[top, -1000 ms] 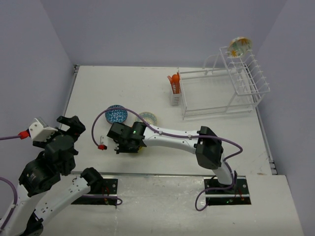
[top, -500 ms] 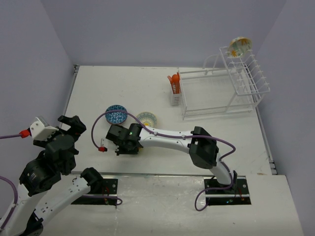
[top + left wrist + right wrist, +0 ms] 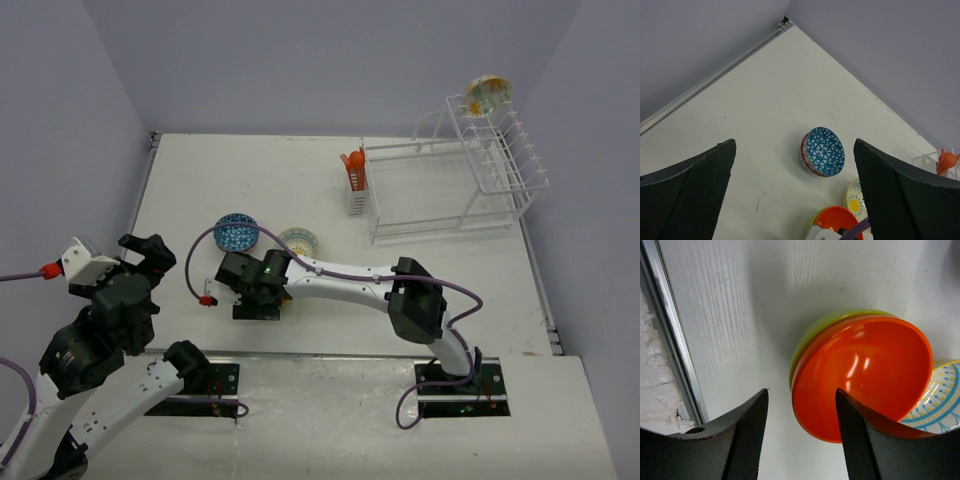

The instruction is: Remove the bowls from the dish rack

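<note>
An orange bowl [image 3: 865,375] sits nested in a lime-green bowl [image 3: 812,337] on the table. My right gripper [image 3: 801,395] is open astride the orange bowl's near rim, one finger inside and one outside. From above, the right gripper [image 3: 255,295] covers this stack. A blue-patterned bowl [image 3: 237,232] and a cream bowl with a yellow centre [image 3: 299,240] lie just beyond it. Another cream bowl [image 3: 487,93] rests on top of the white dish rack [image 3: 450,190] at the far right. My left gripper [image 3: 795,145] hangs open above the table, with the blue-patterned bowl [image 3: 824,151] ahead of it.
A white caddy of orange utensils hangs on the rack's left end. A metal rail [image 3: 670,340] along the table's near edge runs close to the right gripper. Grey walls close in the table on the left, back and right.
My right gripper has gone from shut to open, letting go of the orange bowl's rim, and has shifted slightly toward the near edge. The left arm has barely moved.
</note>
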{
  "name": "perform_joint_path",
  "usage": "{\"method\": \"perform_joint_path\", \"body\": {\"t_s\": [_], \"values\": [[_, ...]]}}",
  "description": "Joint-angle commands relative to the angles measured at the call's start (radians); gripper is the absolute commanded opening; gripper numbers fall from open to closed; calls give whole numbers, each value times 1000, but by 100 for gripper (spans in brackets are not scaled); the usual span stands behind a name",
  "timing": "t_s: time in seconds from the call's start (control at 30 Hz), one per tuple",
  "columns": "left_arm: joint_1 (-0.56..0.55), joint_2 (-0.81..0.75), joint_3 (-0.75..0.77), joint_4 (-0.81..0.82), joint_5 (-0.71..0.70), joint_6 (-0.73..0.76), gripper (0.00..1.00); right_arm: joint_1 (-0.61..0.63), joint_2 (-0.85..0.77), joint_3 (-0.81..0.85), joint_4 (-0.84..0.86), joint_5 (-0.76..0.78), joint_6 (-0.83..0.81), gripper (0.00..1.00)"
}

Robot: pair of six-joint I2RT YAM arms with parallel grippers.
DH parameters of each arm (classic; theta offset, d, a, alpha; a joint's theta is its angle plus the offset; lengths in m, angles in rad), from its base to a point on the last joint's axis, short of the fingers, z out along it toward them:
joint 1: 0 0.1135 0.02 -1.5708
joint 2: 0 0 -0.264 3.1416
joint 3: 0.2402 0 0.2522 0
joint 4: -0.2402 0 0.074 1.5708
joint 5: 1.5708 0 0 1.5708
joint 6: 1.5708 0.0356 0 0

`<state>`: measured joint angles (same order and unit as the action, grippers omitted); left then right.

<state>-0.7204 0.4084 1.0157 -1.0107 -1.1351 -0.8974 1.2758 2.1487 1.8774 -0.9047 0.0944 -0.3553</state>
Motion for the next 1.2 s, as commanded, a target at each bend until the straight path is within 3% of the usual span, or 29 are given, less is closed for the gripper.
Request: {"method": "perform_joint_path", "body": {"t_s": [0.0,0.17,0.3,0.37,0.43,0.47,0.5,0.57,0.63,0.67,0.7,0.73,0.83,0.97,1.03,1.17], "values": [[1,18,-11,32,-14,8,100,7,-128,11,29,5,1,58],[-1,32,-20,63,3,37,100,-13,-280,-32,97,25,22,61],[9,81,-58,208,105,190,100,-30,-456,-130,203,123,47,66],[45,150,-66,263,202,254,100,-102,-577,-216,286,168,73,73],[84,202,-69,290,263,310,100,-183,-663,-276,335,99,127,83],[107,251,-72,316,332,325,100,-273,-750,-346,367,75,147,94],[152,289,-74,329,409,357,100,-359,-794,-377,435,41,195,99],[202,314,-81,369,470,383,100,-433,-872,-443,515,56,255,99],[219,328,-81,376,500,396,100,-510,-963,-466,556,114,414,99],[223,329,-83,382,503,402,100,-615,-981,-469,566,148,482,99],[223,328,-86,385,502,405,100,-678,-1001,-466,567,122,624,99],[223,319,-88,389,500,408,100,-825,-1001,-462,567,70,691,99],[223,310,-100,397,506,422,100,-1078,-955,-425,572,-90,931,99],[223,332,-109,399,502,440,100,-1242,-882,-414,642,-87,1215,99],[223,343,-106,396,505,443,100,-1298,-845,-438,678,-4,1402,99],[223,340,-112,406,514,456,100,-1360,-754,-468,848,-33,1565,95]]}}
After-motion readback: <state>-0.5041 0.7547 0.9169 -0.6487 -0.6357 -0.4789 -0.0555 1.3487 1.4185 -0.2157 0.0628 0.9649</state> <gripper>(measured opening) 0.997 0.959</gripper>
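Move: The last bowl, flower-patterned and up in the dish rack, lies about 40 cm ahead of the right hand, 52 cm to its right and 22 cm above it. The orange bowl's middle is just 5 cm ahead and 4 cm below; the yellow-centred bowl is 16 cm ahead, 9 cm right. The cutlery holder is some 33 cm ahead, 25 cm right. From the left hand, the patterned bowl is about 40 cm ahead, 68 cm right, level. Opening wider, the right hand comes free of the orange bowl's rim, first rising steeply, then sweeping right about 45 cm and forward nearly 30 towards the patterned bowl, ending 30 cm higher. Its wrist swings and rolls until the fingers, wide open, point forward. The empty left hand eases forward, right and down towards the blue bowl, roughly 13 cm in all. ##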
